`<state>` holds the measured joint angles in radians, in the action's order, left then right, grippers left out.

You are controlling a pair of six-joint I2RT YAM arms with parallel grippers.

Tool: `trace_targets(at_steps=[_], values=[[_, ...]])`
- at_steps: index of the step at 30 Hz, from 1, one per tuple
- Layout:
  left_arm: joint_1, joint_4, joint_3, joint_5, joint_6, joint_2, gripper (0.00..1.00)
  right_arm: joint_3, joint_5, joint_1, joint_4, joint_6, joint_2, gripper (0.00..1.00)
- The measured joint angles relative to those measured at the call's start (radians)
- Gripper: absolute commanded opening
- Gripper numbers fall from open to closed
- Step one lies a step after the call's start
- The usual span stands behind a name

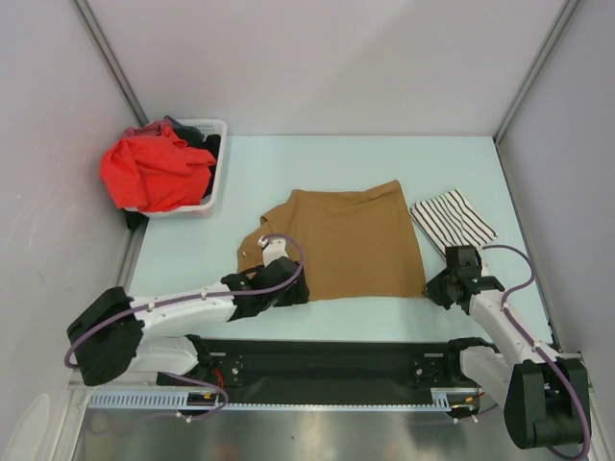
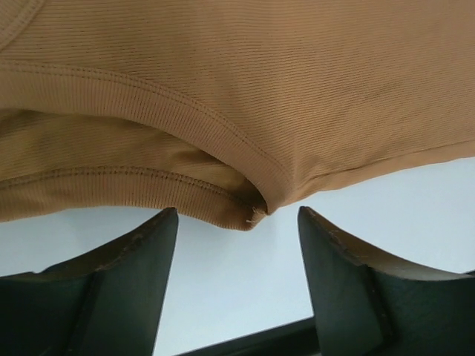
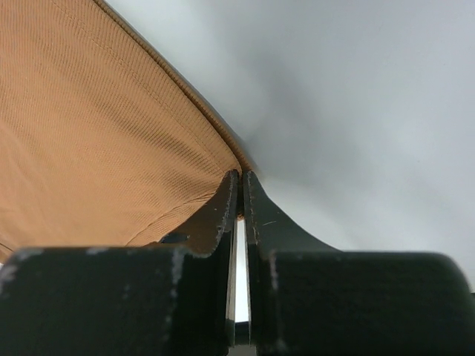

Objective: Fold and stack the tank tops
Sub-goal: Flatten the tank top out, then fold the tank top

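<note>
The tan-brown tank top (image 1: 346, 245) lies spread flat in the middle of the table. The striped tank top (image 1: 452, 221) lies folded just to its right. My left gripper (image 1: 296, 286) sits at the tan top's near left corner. In the left wrist view it is open (image 2: 237, 213), and the ribbed hem (image 2: 223, 200) lies just past the fingertips with nothing between them. My right gripper (image 1: 432, 288) is at the tan top's near right corner. Its jaws (image 3: 242, 174) are shut, pinching the corner of the tan cloth (image 3: 111, 148).
A white laundry basket (image 1: 217, 178) stands at the back left with a red garment (image 1: 154, 168) and dark clothes spilling over it. Grey walls close in the table on three sides. The arms' black base rail (image 1: 327, 360) runs along the near edge.
</note>
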<state>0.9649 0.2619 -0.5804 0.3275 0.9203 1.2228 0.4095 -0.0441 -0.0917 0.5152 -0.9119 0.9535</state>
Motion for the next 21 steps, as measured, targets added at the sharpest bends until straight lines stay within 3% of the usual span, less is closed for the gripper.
trace_targets(at_steps=[2,10,13,14,21], values=[[0.004,-0.016,-0.004,-0.002,0.006,0.043,0.60,0.000,0.000,-0.002,0.000,0.001,-0.002,0.02],[0.009,-0.108,-0.018,-0.042,0.008,0.101,0.38,0.000,0.001,-0.004,0.002,0.008,-0.014,0.00],[0.012,-0.144,-0.018,-0.074,0.016,0.122,0.18,0.000,0.001,-0.005,0.002,0.008,-0.014,0.00],[0.013,-0.154,-0.018,-0.085,0.016,0.127,0.00,0.000,0.001,-0.005,0.002,0.008,-0.014,0.00],[0.026,-0.184,0.034,-0.121,0.034,0.096,0.00,0.004,0.000,-0.005,0.014,0.016,-0.018,0.00]])
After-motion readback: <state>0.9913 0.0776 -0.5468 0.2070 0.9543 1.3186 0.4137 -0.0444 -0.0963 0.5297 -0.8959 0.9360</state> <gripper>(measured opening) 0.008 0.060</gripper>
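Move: The left hand hovers open almost over the brown tank top's armhole corner, which is about 3 cm to its right, level fore and aft, and 1 cm lower. The middle of the tank top lies some 13 cm ahead and 8 cm right, the near table edge about 12 cm straight back. The right hand still holds the hem corner; the armhole corner is roughly 24 cm to its left, 1 cm back, and the folded striped tank top 20 cm ahead, 7 cm right. Sliding about 4 cm to the right after a 1 cm dip, with the wrist rolling slightly, the left hand closes from wide open and pinches the tank top's armhole corner, where the armhole trim meets the side seam. Once shut, it begins to ease back. The right hand stays put, keeping its pinch on the hem corner. ##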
